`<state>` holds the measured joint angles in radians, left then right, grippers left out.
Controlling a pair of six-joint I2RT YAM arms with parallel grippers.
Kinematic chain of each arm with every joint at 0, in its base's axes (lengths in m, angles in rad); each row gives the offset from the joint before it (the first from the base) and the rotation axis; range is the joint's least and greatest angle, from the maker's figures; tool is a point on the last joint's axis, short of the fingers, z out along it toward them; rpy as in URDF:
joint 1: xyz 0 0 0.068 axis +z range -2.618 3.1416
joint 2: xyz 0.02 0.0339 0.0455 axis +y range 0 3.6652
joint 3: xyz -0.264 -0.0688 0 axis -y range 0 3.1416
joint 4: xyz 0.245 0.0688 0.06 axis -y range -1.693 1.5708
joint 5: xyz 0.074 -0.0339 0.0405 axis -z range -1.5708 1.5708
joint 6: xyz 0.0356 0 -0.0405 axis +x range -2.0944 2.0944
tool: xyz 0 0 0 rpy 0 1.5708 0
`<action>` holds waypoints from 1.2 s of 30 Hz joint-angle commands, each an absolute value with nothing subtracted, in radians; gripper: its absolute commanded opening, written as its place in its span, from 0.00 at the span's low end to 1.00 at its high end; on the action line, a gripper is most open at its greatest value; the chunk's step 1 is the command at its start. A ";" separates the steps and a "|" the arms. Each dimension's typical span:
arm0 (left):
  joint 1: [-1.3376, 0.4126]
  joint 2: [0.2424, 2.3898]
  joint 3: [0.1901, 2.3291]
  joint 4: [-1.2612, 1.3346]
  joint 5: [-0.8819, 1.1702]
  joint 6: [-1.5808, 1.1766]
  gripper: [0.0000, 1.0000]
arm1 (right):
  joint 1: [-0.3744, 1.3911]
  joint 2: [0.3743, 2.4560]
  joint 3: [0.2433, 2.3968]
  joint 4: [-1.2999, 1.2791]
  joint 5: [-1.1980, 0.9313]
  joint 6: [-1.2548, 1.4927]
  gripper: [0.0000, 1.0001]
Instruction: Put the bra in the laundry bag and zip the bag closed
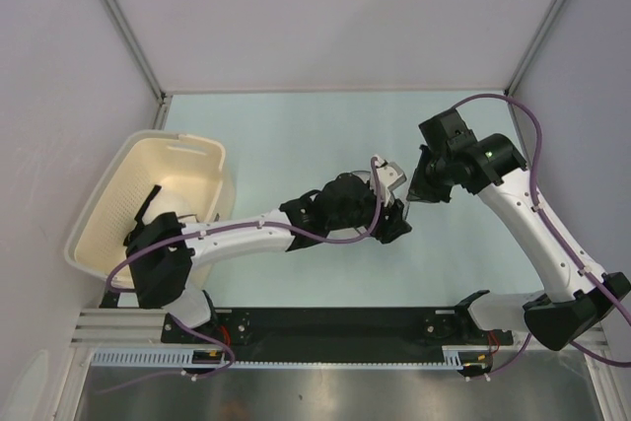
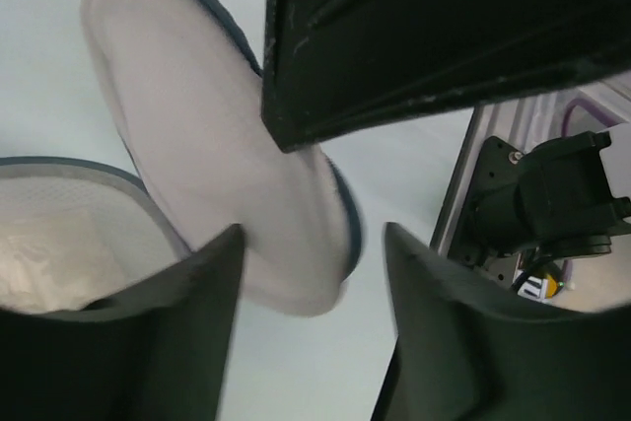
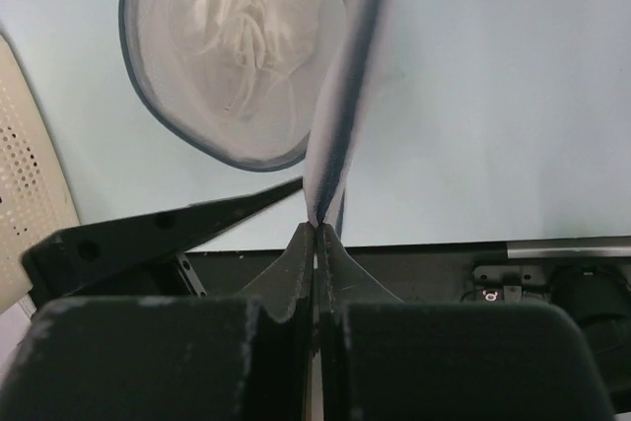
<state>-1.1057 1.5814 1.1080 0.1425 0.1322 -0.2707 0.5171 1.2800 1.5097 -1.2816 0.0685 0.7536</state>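
The laundry bag is a round white mesh pouch with a dark rim, lying open on the table (image 3: 493,96). Its lower half (image 3: 173,115) holds the bra (image 3: 237,36), a crumpled shiny white fabric. The bag's lid flap (image 3: 350,76) stands up edge-on, and my right gripper (image 3: 317,222) is shut on its rim. In the left wrist view the same flap (image 2: 217,145) hangs in front of my left gripper (image 2: 311,273), which is open with the flap's lower end just beyond its fingers (image 2: 187,342). The bra (image 2: 39,263) shows at the left. From above, both grippers meet mid-table, left (image 1: 392,212) and right (image 1: 414,192).
A large cream slotted basket (image 1: 158,204) stands at the left of the table with dark clothing inside, and its wall (image 3: 25,165) shows at the left edge of the right wrist view. White walls enclose the table on three sides.
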 commanded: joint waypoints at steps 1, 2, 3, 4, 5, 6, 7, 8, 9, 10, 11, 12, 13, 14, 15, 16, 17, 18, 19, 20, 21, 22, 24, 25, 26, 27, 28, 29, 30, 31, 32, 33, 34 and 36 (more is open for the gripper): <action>-1.065 1.592 1.157 0.144 0.175 -0.333 0.51 | 0.517 1.266 1.537 -1.267 0.038 0.770 0.00; -1.054 1.592 1.151 0.135 0.176 -0.351 0.35 | 0.517 1.264 1.534 -1.261 0.034 0.770 0.00; -1.031 1.592 1.146 0.130 0.195 -0.366 0.31 | 0.517 1.261 1.532 -1.255 0.031 0.772 0.00; -1.019 1.592 1.141 0.129 0.208 -0.388 0.24 | 0.517 1.259 1.529 -1.252 0.028 0.772 0.00; -1.011 1.591 1.135 0.118 0.212 -0.394 0.23 | 0.517 1.259 1.528 -1.250 0.028 0.769 0.00; -1.003 1.586 1.131 0.114 0.216 -0.396 0.22 | 0.517 1.256 1.528 -1.249 0.028 0.770 0.00; -1.000 1.582 1.129 0.107 0.219 -0.396 0.14 | 0.515 1.255 1.522 -1.247 0.026 0.767 0.00; -0.999 1.578 1.123 0.104 0.221 -0.399 0.10 | 0.515 1.253 1.519 -1.241 0.023 0.769 0.00; -0.997 1.574 1.118 0.104 0.224 -0.403 0.06 | 0.515 1.250 1.513 -1.235 0.015 0.767 0.00; -0.996 1.575 1.114 0.107 0.232 -0.416 0.04 | 0.514 1.247 1.502 -1.229 0.011 0.765 0.00; -0.994 1.574 1.109 0.107 0.238 -0.423 0.04 | 0.511 1.249 1.499 -1.221 0.011 0.765 0.00; -0.988 1.577 1.106 0.107 0.241 -0.434 0.03 | 0.503 1.247 1.494 -1.220 0.009 0.761 0.05; -0.985 1.577 1.104 0.107 0.255 -0.463 0.01 | 0.497 1.241 1.493 -1.218 0.009 0.758 0.10; -0.977 1.580 1.098 0.107 0.262 -0.481 0.01 | 0.488 1.235 1.483 -1.210 -0.021 0.753 0.17; -0.963 1.583 1.095 0.107 0.270 -0.497 0.00 | 0.465 1.229 1.479 -1.207 -0.038 0.743 0.33; -0.954 1.586 1.092 0.100 0.290 -0.536 0.00 | 0.451 1.221 1.468 -1.207 -0.050 0.738 0.40; -0.945 1.588 1.088 0.094 0.299 -0.560 0.00 | 0.437 1.200 1.451 -1.195 -0.061 0.730 0.46; -0.919 1.591 1.082 0.094 0.313 -0.583 0.00 | 0.401 1.187 1.441 -1.189 -0.090 0.712 0.55; -0.905 1.592 1.071 0.094 0.339 -0.632 0.00 | 0.387 1.163 1.430 -1.175 -0.104 0.704 0.58; -0.884 1.592 1.065 0.094 0.353 -0.653 0.00 | 0.367 1.149 1.407 -1.166 -0.119 0.695 0.64; -0.873 1.592 1.060 0.095 0.365 -0.684 0.00 | 0.336 1.137 1.396 -1.160 -0.150 0.678 0.67; -0.867 1.591 1.051 0.100 0.379 -0.692 0.00 | 0.322 1.126 1.384 -1.154 -0.166 0.669 0.69; -0.854 1.586 1.043 0.106 0.382 -0.704 0.00 | 0.301 1.108 1.347 -1.140 -0.205 0.655 0.74; -0.853 1.586 1.037 0.109 0.383 -0.706 0.00 | 0.290 1.103 1.332 -1.132 -0.216 0.647 0.75; -0.848 1.585 1.035 0.109 0.385 -0.707 0.00 | 0.287 1.094 1.316 -1.124 -0.245 0.644 0.77; -0.848 1.585 1.035 0.106 0.385 -0.704 0.00 | 0.285 1.091 1.287 -1.120 -0.255 0.643 0.78; -0.848 1.585 1.043 0.100 0.380 -0.695 0.00 | 0.284 1.088 1.275 -1.105 -0.262 0.647 0.79; -0.848 1.585 1.049 0.085 0.356 -0.684 0.00 | 0.281 1.085 1.266 -1.103 -0.262 0.652 0.79; -0.851 1.585 1.058 0.056 0.342 -0.654 0.00 | 0.279 1.083 1.258 -1.101 -0.261 0.653 0.79; -0.853 1.580 1.080 0.039 0.324 -0.635 0.00 | 0.270 1.085 1.258 -1.101 -0.258 0.655 0.79; -0.865 1.577 1.089 0.028 0.281 -0.614 0.00 | 0.264 1.088 1.261 -1.100 -0.258 0.652 0.79; -0.873 1.572 1.098 0.015 0.266 -0.571 0.00 | 0.258 1.091 1.270 -1.103 -0.258 0.652 0.79; -0.885 1.568 1.112 0.012 0.253 -0.552 0.00 | 0.238 1.098 1.278 -1.111 -0.258 0.647 0.79; -0.887 1.565 1.121 0.012 0.256 -0.549 0.00 | 0.215 1.114 1.285 -1.123 -0.267 0.644 0.79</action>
<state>-0.8646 1.5917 1.0531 0.0208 0.2996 -0.6216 0.2554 1.0996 1.2533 -1.1347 -0.2348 0.6716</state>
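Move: The laundry bag's raised flap, still pinched in the right fingertips, has its middle about 3 cm ahead of the left hand and 1 cm to its right, at its height; the right fingertips are some 3 cm ahead of the left hand, 2 cm to the right and 3 cm higher. The bag's open body, bra inside, lies on the table about 8 cm ahead, 6 cm left and 12 cm below. From the right hand the flap's middle is 1 cm ahead, 1 cm left, 2 cm down; the body 5 cm ahead, 8 cm left, 15 cm below. The bag's flap changes hands: the left gripper slips about 3 cm forward, shuts its open fingers on the fabric and pinches it, then draws it left, forward and down, rolling nearly 30 degrees and turning a little counter-clockwise. Once the left has hold, the right opens wide, lets go and backs off about 3 cm to the right, then sinks slightly, its left side tilting up. ##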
